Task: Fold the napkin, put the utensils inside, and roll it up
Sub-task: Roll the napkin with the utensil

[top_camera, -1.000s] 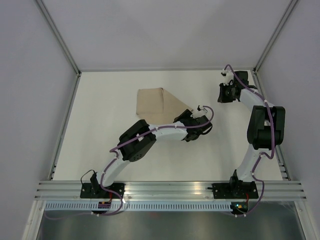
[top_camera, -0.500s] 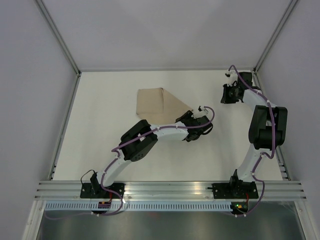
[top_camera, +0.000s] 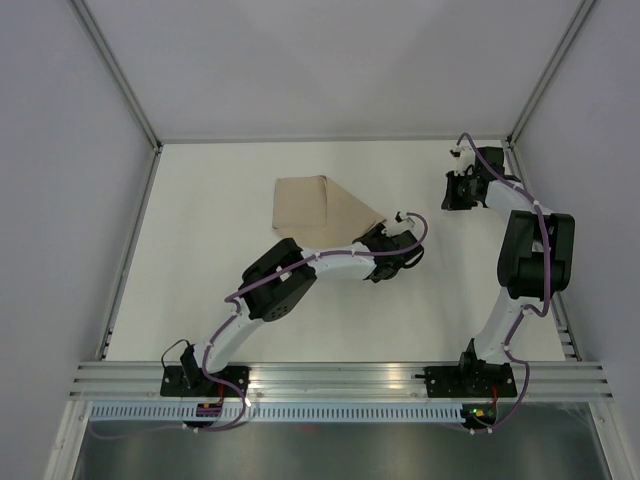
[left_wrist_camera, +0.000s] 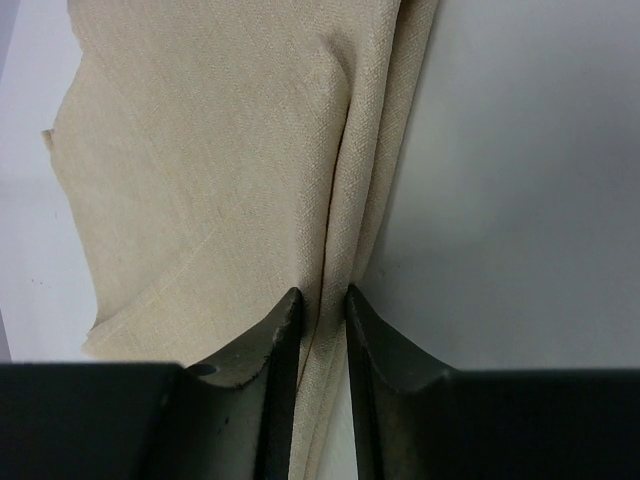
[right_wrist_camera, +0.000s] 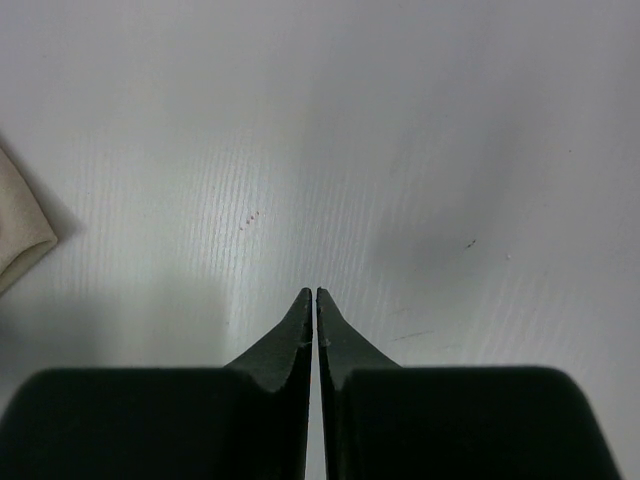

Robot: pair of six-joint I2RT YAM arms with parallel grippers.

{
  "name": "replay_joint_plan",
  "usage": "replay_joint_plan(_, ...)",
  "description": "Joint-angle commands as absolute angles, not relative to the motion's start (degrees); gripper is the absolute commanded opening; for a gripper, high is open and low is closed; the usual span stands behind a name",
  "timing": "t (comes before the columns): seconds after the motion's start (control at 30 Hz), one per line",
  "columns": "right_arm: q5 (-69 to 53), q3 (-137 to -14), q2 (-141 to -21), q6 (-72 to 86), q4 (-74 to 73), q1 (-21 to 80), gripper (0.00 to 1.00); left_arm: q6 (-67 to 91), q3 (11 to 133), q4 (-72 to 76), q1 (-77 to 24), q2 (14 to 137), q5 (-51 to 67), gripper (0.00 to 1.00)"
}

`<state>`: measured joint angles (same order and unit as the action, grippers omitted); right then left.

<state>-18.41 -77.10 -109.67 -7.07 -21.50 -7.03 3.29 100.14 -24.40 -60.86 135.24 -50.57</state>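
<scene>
The tan-beige napkin (top_camera: 318, 208) lies partly folded on the white table, back centre, with a flap running to its right corner. My left gripper (top_camera: 374, 236) is at that right corner. In the left wrist view its jaws (left_wrist_camera: 322, 295) are closing on a doubled fold of the napkin (left_wrist_camera: 200, 150). My right gripper (top_camera: 448, 194) is at the back right, well apart from the cloth. In the right wrist view it (right_wrist_camera: 315, 292) is shut and empty over bare table, with a napkin corner (right_wrist_camera: 20, 245) at the left edge. No utensils show in any view.
The metal frame posts (top_camera: 130, 100) and grey walls bound the table on the left, back and right. The aluminium rail (top_camera: 340, 380) with both arm bases runs along the near edge.
The right arm's wrist has shifted slightly. The left gripper stays at the napkin's right corner, closing on the fold.
</scene>
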Motion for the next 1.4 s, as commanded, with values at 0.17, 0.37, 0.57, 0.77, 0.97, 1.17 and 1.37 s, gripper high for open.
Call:
replay_joint_plan(0.17, -19.07, -76.29, -106.52, -6.94, -19.95, -7.38, 0.08, 0.17, 99.05, -21.71, -60.03, 136.41, -47.64, 0.23)
replay_joint_plan(0.37, -19.07, -75.85, -106.09, -7.47, -19.69, -7.38, 0.07, -2.02, 98.35, -20.92, -59.59, 135.62, -45.01, 0.09)
replay_joint_plan(0.57, -19.42, -75.5, -105.47, -8.26, -19.69, -7.38, 0.07, -1.93, 96.59, -19.51, -59.33, 133.51, -39.47, 0.02)
replay_joint_plan(0.77, -20.48, -75.41, -104.94, -9.75, -20.83, -7.38, 0.07, -0.62, 94.22, -19.42, -57.75, 129.47, -30.07, 0.02)
replay_joint_plan(0.97, -21.8, -75.06, -104.33, -11.77, -22.23, -7.38, 0.07, 1.23, 91.5, -19.33, -56.6, 125.42, -20.32, 0.02)
replay_joint_plan(1.17, -23.29, -74.88, -103.01, -15.2, -25.75, -7.38, 0.06, 3.43, 89.21, -22.32, -55.81, 121.91, -6.52, 0.02)
replay_joint_plan(1.37, -27.23, -72.69, -99.85, -20.47, -27.68, -7.38, 0.07, 4.57, 85.17, -23.82, -54.14, 116.99, 11.49, 0.02)
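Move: The slanting right edge of the folded napkin lies right at the left hand's part-open fingers, about 1 cm ahead and 1 cm below the hand point. The napkin's flap corner lies roughly 7 cm ahead and 7 cm to the right; the napkin's far corner, at the crease, about 17 cm ahead and 8 cm left; the bulk of the napkin some 4 cm ahead and 10 cm left. From the right hand that edge lies about 24 cm left, 9 cm back and 5 cm lower. With the napkin's edge already between its pads, the left hand shuts its fingers while easing barely a centimetre forward and down, pinches the layers, then pulls the held edge back towards the base about 7 cm and some 3 cm to the right at almost the same height, picking up speed as the wrist tips the fingers some 30 degrees steeper and turns clockwise. The right hand stays clear of the napkin, nearly shut, and drifts back about 3 cm and slightly up. ##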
